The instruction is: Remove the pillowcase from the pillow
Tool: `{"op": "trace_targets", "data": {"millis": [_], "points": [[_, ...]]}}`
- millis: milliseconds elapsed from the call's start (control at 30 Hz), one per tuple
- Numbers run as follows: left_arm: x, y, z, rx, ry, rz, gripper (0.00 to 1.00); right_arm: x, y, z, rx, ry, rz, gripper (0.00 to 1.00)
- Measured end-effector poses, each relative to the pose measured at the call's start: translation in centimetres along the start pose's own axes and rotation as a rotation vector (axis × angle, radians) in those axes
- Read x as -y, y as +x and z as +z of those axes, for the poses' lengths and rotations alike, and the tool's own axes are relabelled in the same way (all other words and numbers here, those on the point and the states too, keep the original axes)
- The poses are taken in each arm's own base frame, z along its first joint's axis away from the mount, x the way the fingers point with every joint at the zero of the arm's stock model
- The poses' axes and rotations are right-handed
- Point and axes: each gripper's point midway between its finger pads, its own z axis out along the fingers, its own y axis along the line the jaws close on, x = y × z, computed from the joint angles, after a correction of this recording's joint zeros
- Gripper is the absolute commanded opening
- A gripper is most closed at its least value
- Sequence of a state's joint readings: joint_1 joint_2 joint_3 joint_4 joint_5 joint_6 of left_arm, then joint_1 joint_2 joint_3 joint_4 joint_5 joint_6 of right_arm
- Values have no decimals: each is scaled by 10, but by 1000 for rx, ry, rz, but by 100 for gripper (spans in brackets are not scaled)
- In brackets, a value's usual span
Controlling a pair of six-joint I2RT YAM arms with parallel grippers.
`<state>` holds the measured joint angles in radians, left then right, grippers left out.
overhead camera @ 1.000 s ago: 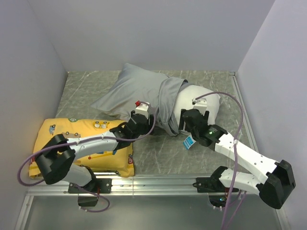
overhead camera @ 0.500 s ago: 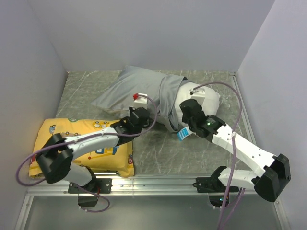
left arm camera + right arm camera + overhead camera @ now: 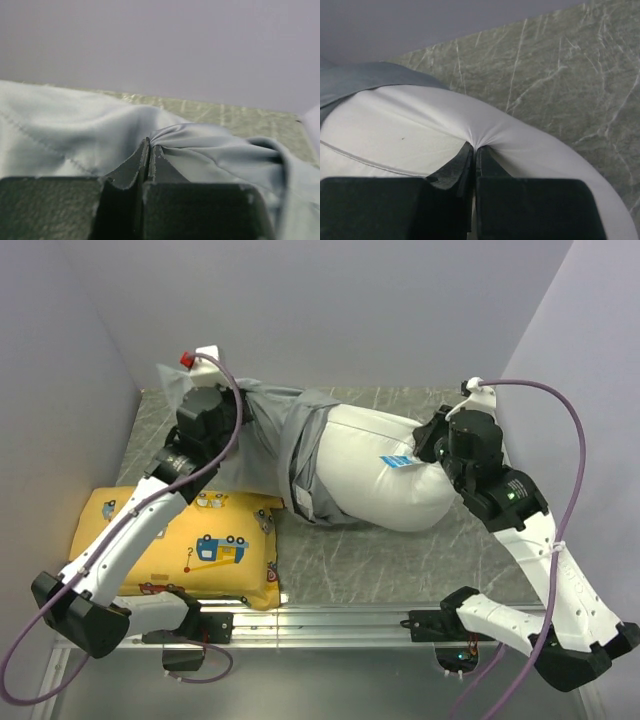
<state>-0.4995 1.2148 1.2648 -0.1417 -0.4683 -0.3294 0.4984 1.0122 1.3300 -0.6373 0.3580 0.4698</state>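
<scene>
The white pillow (image 3: 375, 480) is held up over the middle of the table between my grippers, more than half of it bare, its blue-and-white tag (image 3: 397, 460) on top. The grey pillowcase (image 3: 295, 445) still wraps its left end and is stretched toward the back-left corner. My left gripper (image 3: 238, 412) is raised there and shut on a pinch of the grey fabric (image 3: 200, 145), the jaws pressed together (image 3: 149, 142). At the pillow's right end my right gripper (image 3: 427, 445) is shut on a puckered fold of the white cover (image 3: 420, 125), its jaws closed tight (image 3: 475, 148). The pillowcase edge (image 3: 360, 82) shows behind.
A yellow cushion (image 3: 190, 540) printed with cartoon vehicles lies at the front left, under the left arm. Grey walls close in the green marbled table (image 3: 480, 530) on the left, back and right. A metal rail (image 3: 320, 620) runs along the near edge.
Both grippers have shut, the left on the pillowcase, the right on the pillow. The arms pulled apart, left to the back-left, right to the right, and much more white pillow now shows.
</scene>
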Motion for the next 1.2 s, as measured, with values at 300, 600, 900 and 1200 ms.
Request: {"op": "trace_targets", "data": {"millis": [300, 600, 900, 1200], "points": [[42, 10, 21, -117, 181, 29, 1, 39, 86, 87, -177, 168, -42, 16], [41, 119, 79, -311, 141, 57, 12, 48, 101, 168, -192, 232, -21, 71], [55, 117, 106, -267, 140, -41, 38, -7, 10, 119, -93, 37, -6, 75], [80, 133, 154, -239, 179, -137, 48, -90, 7, 24, -24, -270, -109, 79]]}}
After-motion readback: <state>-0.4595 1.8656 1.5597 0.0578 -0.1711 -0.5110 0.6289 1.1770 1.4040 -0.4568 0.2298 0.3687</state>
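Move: The bunched grey pillowcase band hangs about 13 cm right of the left hand, 3 cm back and 14 cm below; the middle of the bare white pillow is some 28 cm right, 7 cm back and 13 cm below. The yellow pillow lies about 17 cm left, 18 cm back and some 32 cm down. The right hand still pinches the white pillow's edge, the pillow's middle roughly 8 cm left, level fore-and-aft and 12 cm below; the band is about 23 cm left, 3 cm ahead and 13 cm below. The half-bared pillow, held stretched between both hands, is swung forward and down: the right hand goes about 13 cm out and 18 cm down, opens and lets go, then climbs and draws back left above the pillow. The left hand, gripping the pillowcase, rises briefly, then sinks forward and right towards the band, tipping down and turning clockwise, its fingers opening about halfway at the cloth. ##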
